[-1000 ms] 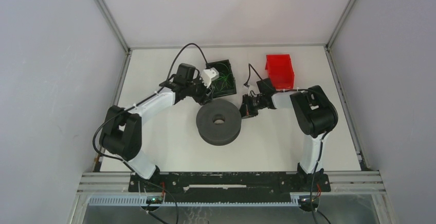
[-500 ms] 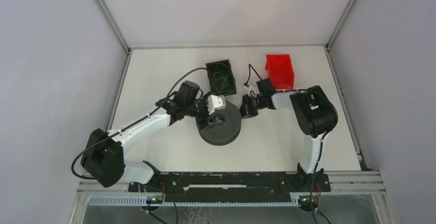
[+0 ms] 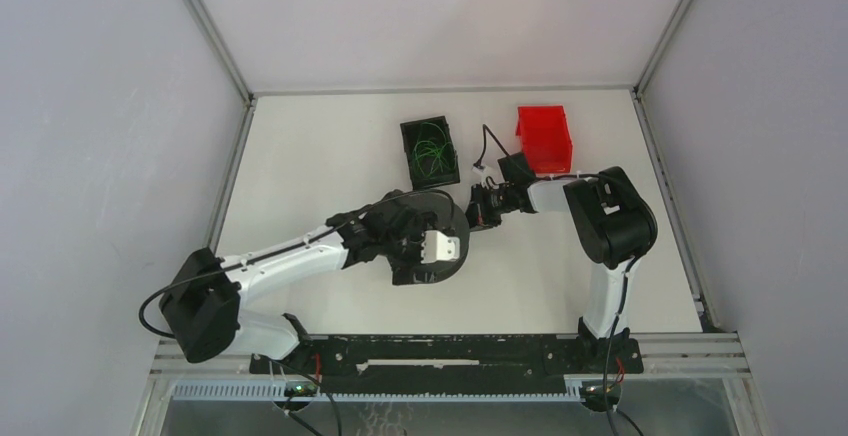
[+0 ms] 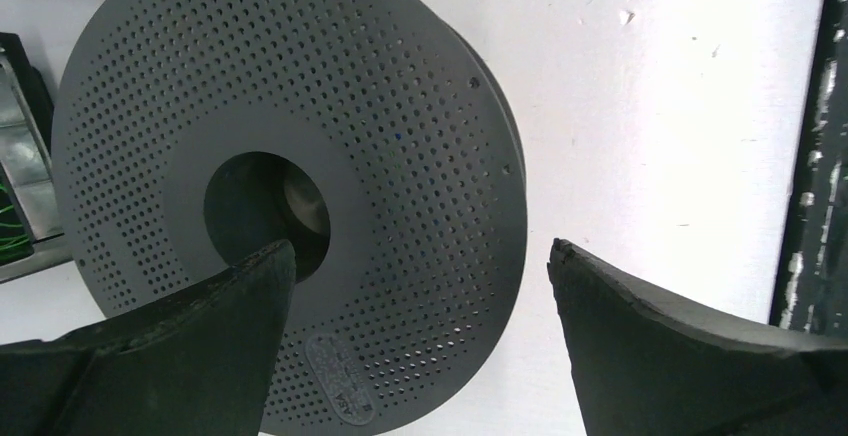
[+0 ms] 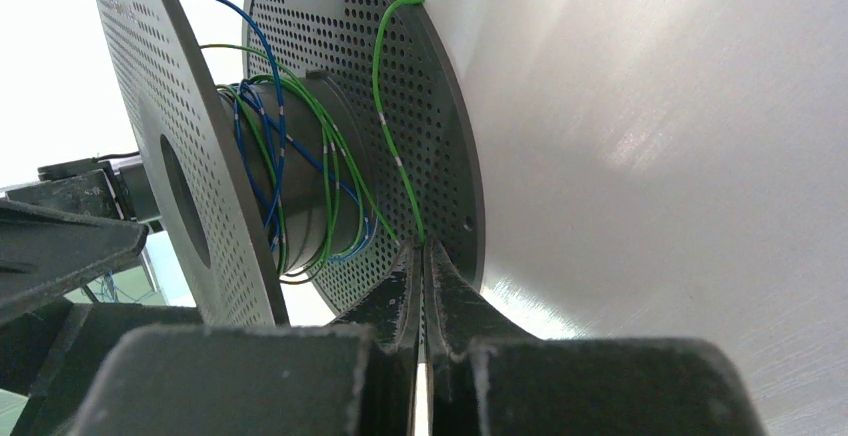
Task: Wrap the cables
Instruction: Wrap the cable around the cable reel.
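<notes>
A dark grey perforated spool (image 3: 452, 218) lies flat mid-table. Thin green and blue cables (image 5: 290, 171) are wound round its core. One green cable (image 5: 385, 106) runs over the flange edge down into my right gripper (image 5: 422, 249), which is shut on it at the spool's right rim (image 3: 478, 208). My left gripper (image 4: 420, 248) hangs open above the spool's top flange (image 4: 400, 156); one finger is by the hub hole (image 4: 262, 208) and the other is beyond the rim. In the top view it (image 3: 422, 259) covers the spool's near side. More green cables (image 3: 431, 148) lie loose in a black tray.
The black tray (image 3: 408, 156) stands behind the spool. A red bin (image 3: 543, 138) sits at the back right, close to the right arm. A black rail (image 4: 815, 156) runs along the table's near edge.
My left arm has swung from the black tray toward the near side, over the spool, and its jaws have opened wide. The right gripper has stayed shut at the spool's rim.
</notes>
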Robot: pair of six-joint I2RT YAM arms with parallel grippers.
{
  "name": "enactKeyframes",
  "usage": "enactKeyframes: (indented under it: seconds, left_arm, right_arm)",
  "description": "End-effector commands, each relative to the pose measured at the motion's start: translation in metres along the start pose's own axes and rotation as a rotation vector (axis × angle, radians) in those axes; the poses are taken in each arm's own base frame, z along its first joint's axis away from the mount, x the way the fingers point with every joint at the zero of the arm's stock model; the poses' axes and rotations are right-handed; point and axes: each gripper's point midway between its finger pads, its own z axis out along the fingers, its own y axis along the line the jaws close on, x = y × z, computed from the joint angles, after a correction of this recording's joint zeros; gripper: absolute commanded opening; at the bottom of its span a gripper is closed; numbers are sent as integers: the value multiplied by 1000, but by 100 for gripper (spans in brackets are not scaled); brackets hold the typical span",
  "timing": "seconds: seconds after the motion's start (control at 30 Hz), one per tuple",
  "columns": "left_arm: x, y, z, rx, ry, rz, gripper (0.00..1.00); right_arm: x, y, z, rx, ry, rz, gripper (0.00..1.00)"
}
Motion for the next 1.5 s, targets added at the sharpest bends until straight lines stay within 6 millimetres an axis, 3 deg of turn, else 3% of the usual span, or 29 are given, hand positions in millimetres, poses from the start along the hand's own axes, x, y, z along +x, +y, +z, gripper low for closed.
enactKeyframes:
  seconds: [0.0,0.27,0.5,0.77,0.97,1.1,1.23,1.47]
  left_arm:
    - [8,9,2,-54,49,56,100]
    - [22,41,2,-147,124,14,95]
    - [36,75,-1,-219,146,-33,93]
    - [46,95,-1,-256,169,-71,92]
    - [45,103,-2,-284,164,-95,93]
    - [46,102,-2,-281,167,-101,94]
    - [44,98,-5,-276,152,-104,95]
    - [40,89,-12,-261,127,-114,97]
  right_arm:
    - [-13,13,-9,-12,-50,-69,3]
    - [-25,15,-9,-18,-67,-76,3]
    - [-58,14,-15,-13,-112,-108,3]
    - [-74,7,-8,-5,-109,-99,3]
    - [-81,-1,-6,-6,-113,-79,6]
    - [-91,2,-11,-15,-115,-74,18]
    - [-93,1,-21,-4,-121,-82,31]
    - [-91,-4,-51,-9,-108,-94,37]
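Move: The reel's middle lies about 6 cm ahead of the wide-open left hand, neither left nor right, and roughly 6 cm below; the black cable box is some 24 cm ahead in the same line, about 8 cm lower. From the right hand, already shut on the green cable at the reel's right side, the reel's middle is about 11 cm left and 3 cm back; the black box stands 14 cm ahead and 10 cm left, the red box 17 cm ahead and 14 cm right. The left hand sinks about 2 cm so that its spread fingers straddle the reel's near part, one in the hub hole and one outside the rim, closes only a touch, and pushes the reel forward and somewhat left towards the black box, about 9 cm of travel in all, turning some 15 degrees counter-clockwise. The right hand, after a short hold, carries the green cable forward and up along the reel's right side, dips again, then opens about a third and lets go of the cable while drawing slightly right, ending about 8 cm farther forward. ##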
